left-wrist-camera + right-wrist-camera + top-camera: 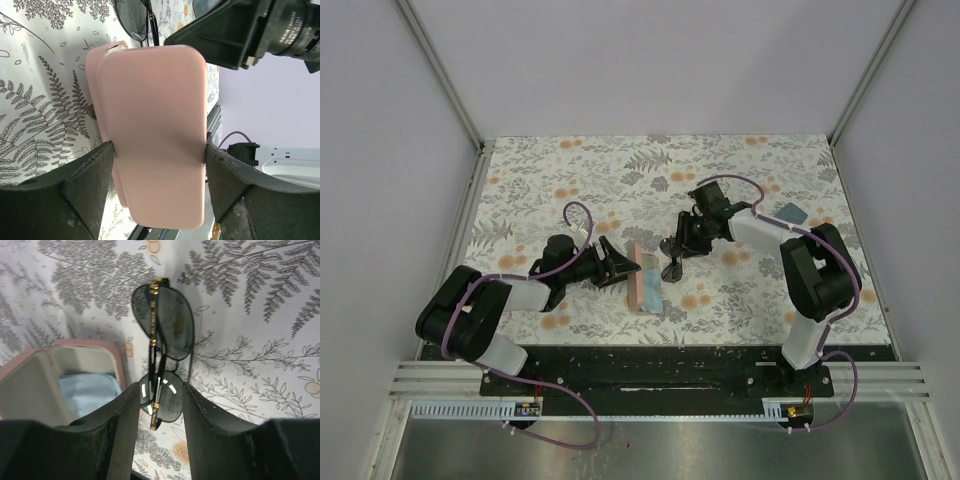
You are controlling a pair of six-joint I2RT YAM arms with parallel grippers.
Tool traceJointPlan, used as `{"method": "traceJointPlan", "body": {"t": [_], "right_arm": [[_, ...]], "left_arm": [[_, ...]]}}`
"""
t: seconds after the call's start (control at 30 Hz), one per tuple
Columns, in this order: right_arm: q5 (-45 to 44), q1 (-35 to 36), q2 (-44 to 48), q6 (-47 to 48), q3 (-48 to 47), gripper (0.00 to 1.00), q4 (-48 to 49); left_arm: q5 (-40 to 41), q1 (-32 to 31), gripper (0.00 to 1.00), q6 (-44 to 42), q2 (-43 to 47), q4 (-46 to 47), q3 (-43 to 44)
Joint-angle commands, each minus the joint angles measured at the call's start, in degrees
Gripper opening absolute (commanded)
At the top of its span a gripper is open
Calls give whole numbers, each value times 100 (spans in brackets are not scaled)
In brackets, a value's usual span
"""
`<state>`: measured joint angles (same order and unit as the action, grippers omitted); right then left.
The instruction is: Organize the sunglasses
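Observation:
Dark-lensed sunglasses [167, 330] with a thin black frame lie folded on the patterned table, just right of the open pink case [119, 360]. My right gripper [160, 390] is open, its fingers straddling the nearer lens; the top view shows it [677, 252] over the sunglasses [672, 268]. My left gripper [159, 146] is shut on the pink case [150, 110], one finger on each long side of its raised lid. From above, the case [643, 280] lies open beside the left gripper [623, 265]. The sunglasses [134, 20] show beyond the case.
A light blue cloth [90, 392] lies inside the pink case. A small blue-grey item [791, 212] sits on the table at the right, behind the right arm. The table's walls rise at left, right and back.

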<state>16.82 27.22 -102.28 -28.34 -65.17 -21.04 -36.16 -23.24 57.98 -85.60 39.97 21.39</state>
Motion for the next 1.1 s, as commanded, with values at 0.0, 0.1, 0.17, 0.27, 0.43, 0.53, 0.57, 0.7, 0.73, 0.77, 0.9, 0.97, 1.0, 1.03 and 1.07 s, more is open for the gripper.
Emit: {"method": "traceJointPlan", "body": {"t": [0.0,0.1,0.17,0.27,0.43,0.53,0.57,0.7,0.73,0.77,0.9,0.97,1.0,1.03,1.07], "right_arm": [[-416,108,-274,135,-382,48,-260],[-381,187,-407,162,-444,48,-243],[-381,213,-451,171,-453,48,-234],[-372,231,-468,136,-436,46,-182],[-372,231,-556,109,-471,26,-182],[-267,240,-556,74,-497,17,-190],[-232,240,-539,57,-497,12,-190],[-83,240,-320,-14,-444,4,-190],[-21,240,-223,-40,-409,3,-190],[23,240,-127,-66,-366,1,-182],[365,240,400,-172,-85,0,-129],[497,240,691,-277,126,0,-59],[585,240,822,-330,240,0,-6],[707,240,911,-374,363,0,73],[804,240,1025,-435,469,0,143]], "left_arm": [[39,4,52,-129,17,328,111],[22,13,52,-129,0,336,138],[13,13,52,-129,-26,336,146],[-5,13,52,-129,-35,336,173],[-49,31,52,-120,-71,345,182],[-49,48,52,-137,-53,328,173],[-40,48,51,-146,-53,336,155],[-40,66,51,-181,-62,319,129],[-40,74,51,-207,-53,310,103],[-49,83,51,-234,-62,310,85],[-5,92,51,-339,-114,214,59],[-5,92,51,-366,-123,196,50],[4,92,51,-357,-132,196,41],[4,92,51,-366,-132,187,41],[13,101,51,-366,-115,178,41]]}}
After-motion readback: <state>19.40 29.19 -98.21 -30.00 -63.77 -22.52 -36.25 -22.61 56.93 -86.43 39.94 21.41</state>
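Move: The folded sunglasses lie just under the right hand's open fingers, about 3 cm down, their middle 1 cm ahead and 1 cm to its left, their length running forward and back. The open pink case stands some 11 cm left of that hand and 8 cm back, with the blue cloth in it about 8 cm left and 9 cm back. From the left hand, which holds the case, the sunglasses lie 12 cm to the right and 3 cm ahead. Straight down some 2.5 cm goes the right hand, half-open fingers pointing down and to the left, to straddle the folded temples; there it stops and pinches them between the fingertips. It then rises about 4.5 cm, drawing back nearly 2 cm, and keeps the pinch. The left hand stays put and keeps holding the open case by its wall. ##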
